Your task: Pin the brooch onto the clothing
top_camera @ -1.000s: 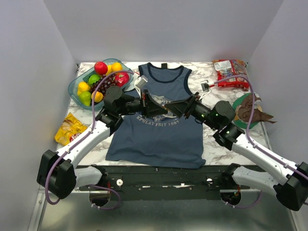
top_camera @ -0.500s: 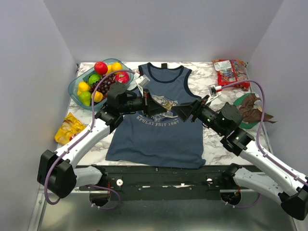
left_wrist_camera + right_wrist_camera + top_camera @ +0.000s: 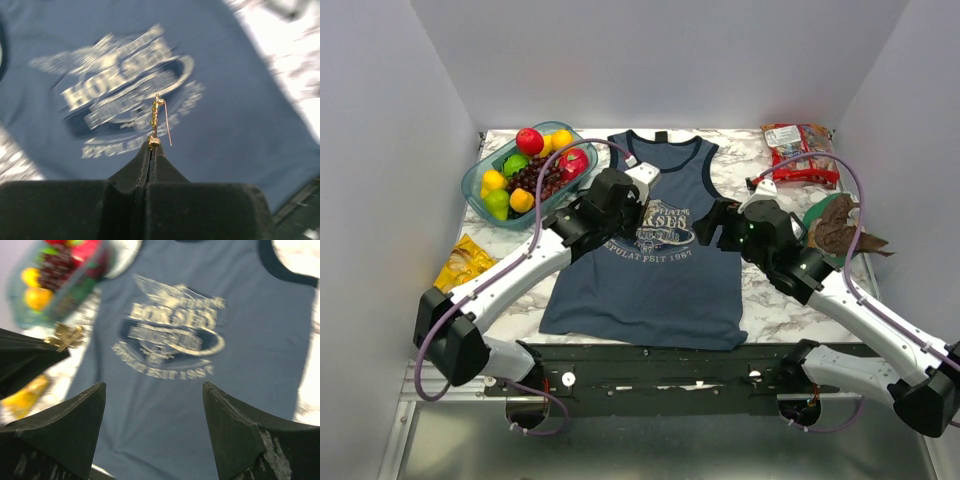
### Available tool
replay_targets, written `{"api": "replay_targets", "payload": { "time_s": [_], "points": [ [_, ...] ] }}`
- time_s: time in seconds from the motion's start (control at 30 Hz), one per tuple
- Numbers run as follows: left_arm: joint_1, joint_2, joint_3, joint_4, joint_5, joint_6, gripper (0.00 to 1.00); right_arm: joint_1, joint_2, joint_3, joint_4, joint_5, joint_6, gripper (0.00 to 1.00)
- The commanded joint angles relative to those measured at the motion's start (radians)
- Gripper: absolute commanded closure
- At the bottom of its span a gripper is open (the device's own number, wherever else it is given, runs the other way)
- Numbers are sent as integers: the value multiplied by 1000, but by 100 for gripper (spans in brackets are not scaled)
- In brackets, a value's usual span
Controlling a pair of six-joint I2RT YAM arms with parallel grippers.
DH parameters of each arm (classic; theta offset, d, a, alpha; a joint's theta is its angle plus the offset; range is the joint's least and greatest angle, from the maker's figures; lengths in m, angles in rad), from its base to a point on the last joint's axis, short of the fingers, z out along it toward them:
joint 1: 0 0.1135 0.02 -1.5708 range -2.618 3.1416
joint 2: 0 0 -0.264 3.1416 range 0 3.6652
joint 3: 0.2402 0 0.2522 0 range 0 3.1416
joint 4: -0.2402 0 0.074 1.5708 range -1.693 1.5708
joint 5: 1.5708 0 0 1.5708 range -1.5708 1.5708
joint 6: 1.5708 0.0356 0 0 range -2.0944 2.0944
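Observation:
The slate-blue clothing lies flat on the marble table, its pale HORSES print facing up. My left gripper is shut on the base of the small gold brooch, whose thin pin stands swung open. It holds the brooch in the air above the print. From above, the left gripper hovers over the chest. My right gripper is open and holds nothing, level with the shirt's print. The brooch also shows at the left of the right wrist view. The right gripper sits at the shirt's right side.
A clear bowl of fruit stands at the back left. A yellow snack bag lies at the left edge and a red packet at the back right. A green plate with brown pieces sits behind the right arm.
The two grippers were close together over the print. The right gripper has opened wider and drawn back to the right. The left arm has swung inward, still gripping the brooch.

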Motion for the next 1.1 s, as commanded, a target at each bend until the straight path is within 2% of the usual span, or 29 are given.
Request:
{"api": "replay_targets", "payload": {
  "time_s": [0.0,0.17,0.33,0.53,0.67,0.9,1.07],
  "points": [
    [3,61,49,-158,-306,107,100,0,41,30,-143,121,19,15],
    [-26,107,88,-226,-425,129,100,0,67,27,-155,147,24,15],
    [-74,216,149,-311,-551,145,100,-2,90,24,-201,204,38,15],
    [-100,294,218,-368,-613,145,100,-11,118,4,-211,258,50,12],
    [-135,374,295,-441,-669,152,100,-54,148,3,-206,227,45,11],
    [-175,607,450,-570,-782,185,100,-135,164,-19,-149,166,-5,11],
    [-183,664,513,-593,-811,193,100,-175,141,-57,-102,152,-43,10]
  ]
}}
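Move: The brooch is already pinched in the left fingers. The left end of the shirt's lower lettering lies about 8 cm ahead of the left hand, 6 cm to its left and 21 cm below; the middle of the print is some 12 cm ahead and 4 cm right, the fruit basket roughly 24 cm ahead and 24 cm left. From the empty right hand, that lettering end is about 10 cm ahead, 28 cm left and 22 cm below. The brooch, still held in the shut left fingers, is lowered some 10 cm towards the left end of the lower lettering, going about 5 cm left early on, later forward. Meanwhile the left hand rolls its left side up nearly 60 degrees, so the fingers swing from forward-right to steeply down and forward. The open, empty right hand sinks and draws off right, away from the left hand, down over the shirt's right side. ##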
